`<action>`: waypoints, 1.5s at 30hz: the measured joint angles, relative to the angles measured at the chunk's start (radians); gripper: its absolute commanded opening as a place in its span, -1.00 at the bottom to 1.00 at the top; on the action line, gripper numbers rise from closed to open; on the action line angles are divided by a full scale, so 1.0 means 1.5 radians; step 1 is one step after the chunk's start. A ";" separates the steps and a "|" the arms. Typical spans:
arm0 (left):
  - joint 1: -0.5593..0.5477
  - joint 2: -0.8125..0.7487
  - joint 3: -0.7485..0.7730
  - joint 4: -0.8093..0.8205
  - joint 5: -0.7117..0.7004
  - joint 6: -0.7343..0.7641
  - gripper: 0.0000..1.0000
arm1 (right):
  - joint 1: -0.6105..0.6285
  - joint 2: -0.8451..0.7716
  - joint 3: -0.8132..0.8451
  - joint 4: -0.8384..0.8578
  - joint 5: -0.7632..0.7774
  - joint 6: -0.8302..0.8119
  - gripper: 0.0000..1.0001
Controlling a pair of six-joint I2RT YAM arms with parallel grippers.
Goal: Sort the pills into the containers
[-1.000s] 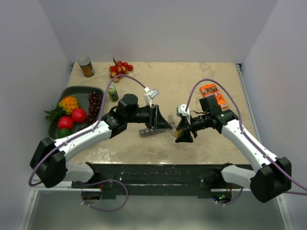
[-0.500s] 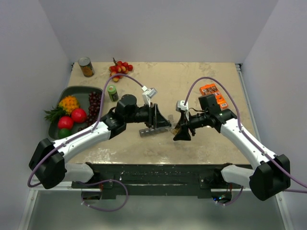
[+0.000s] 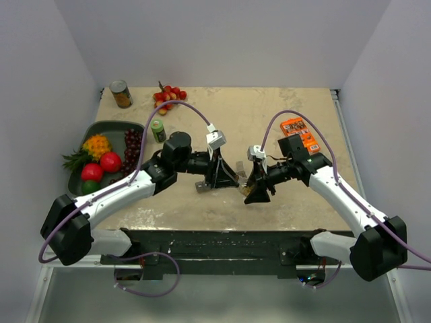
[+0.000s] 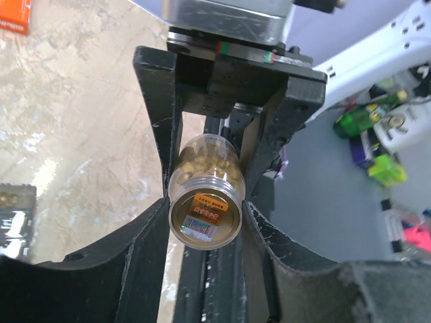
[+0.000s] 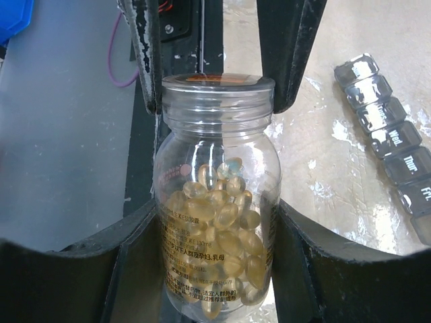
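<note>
A small clear bottle [image 5: 215, 222] full of yellowish-tan pills is held between both grippers above the table. My right gripper [image 5: 214, 232] is shut on the bottle's body. My left gripper [image 4: 205, 225] is shut on its capped end [image 4: 205, 215], which carries an orange label. In the top view the two grippers, left [image 3: 227, 177] and right [image 3: 253, 190], meet nose to nose near the table's middle front. The dark-grey strip of lidded compartments [image 5: 394, 145] lies on the table beside the bottle. In the top view the strip [image 3: 202, 186] is partly hidden under my left gripper.
An orange flat packet [image 3: 300, 133] lies at the right behind my right arm. A green drink can, a dark fruit tray [image 3: 108, 126], a tin can [image 3: 121, 94] and red-yellow berries [image 3: 168, 97] stand at the left and back.
My left wrist has rolled and its gripper is still shut on the bottle's capped end. My right gripper with the bottle has shifted slightly toward the table's front.
</note>
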State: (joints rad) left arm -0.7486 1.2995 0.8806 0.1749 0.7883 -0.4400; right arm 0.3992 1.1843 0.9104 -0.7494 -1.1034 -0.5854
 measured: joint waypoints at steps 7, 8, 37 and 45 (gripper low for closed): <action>0.000 0.006 0.026 -0.044 0.016 0.111 -0.11 | -0.001 0.000 0.001 -0.002 -0.005 -0.022 -1.00; 0.000 0.007 0.026 -0.046 0.015 0.116 -0.07 | -0.001 0.000 0.001 -0.003 -0.004 -0.024 -1.00; 0.051 -0.058 -0.083 -0.132 -0.035 0.167 0.99 | -0.006 -0.010 0.018 -0.009 -0.027 -0.065 -1.00; 0.054 -0.249 -0.125 -0.051 -0.094 0.048 0.99 | -0.006 -0.016 0.018 -0.004 0.011 -0.065 -1.00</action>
State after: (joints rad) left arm -0.6670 0.9253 0.6930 0.0978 0.6468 -0.3687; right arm 0.3904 1.1599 0.9375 -0.7551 -1.0863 -0.6834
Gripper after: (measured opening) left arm 0.992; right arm 0.556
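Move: The lid of the pill bottle is already between the left fingers, hardly 1 cm right of their hand point and level with it. From the right hand, which grips the bottle's body, the lid sits about 4 cm left, 1 ahead and 1 below. The pill box lies about 6 cm ahead of the left hand, 4 left and 21 below; its open clear flap is about 10 ahead, 2 right, and the orange box about 20 ahead, 21 right, both also some 21 cm down. The left fingers, still pinching the bottle's lid, finish a small clockwise twist as seen from their own side (about 10 degrees), then spread wide and let go of it. The hand sinks some 6 cm as it starts drawing left, then swings back up past its starting height, ending about 6.5 cm left, clear of the bottle. The right hand keeps its grip, rising about a centimetre. ##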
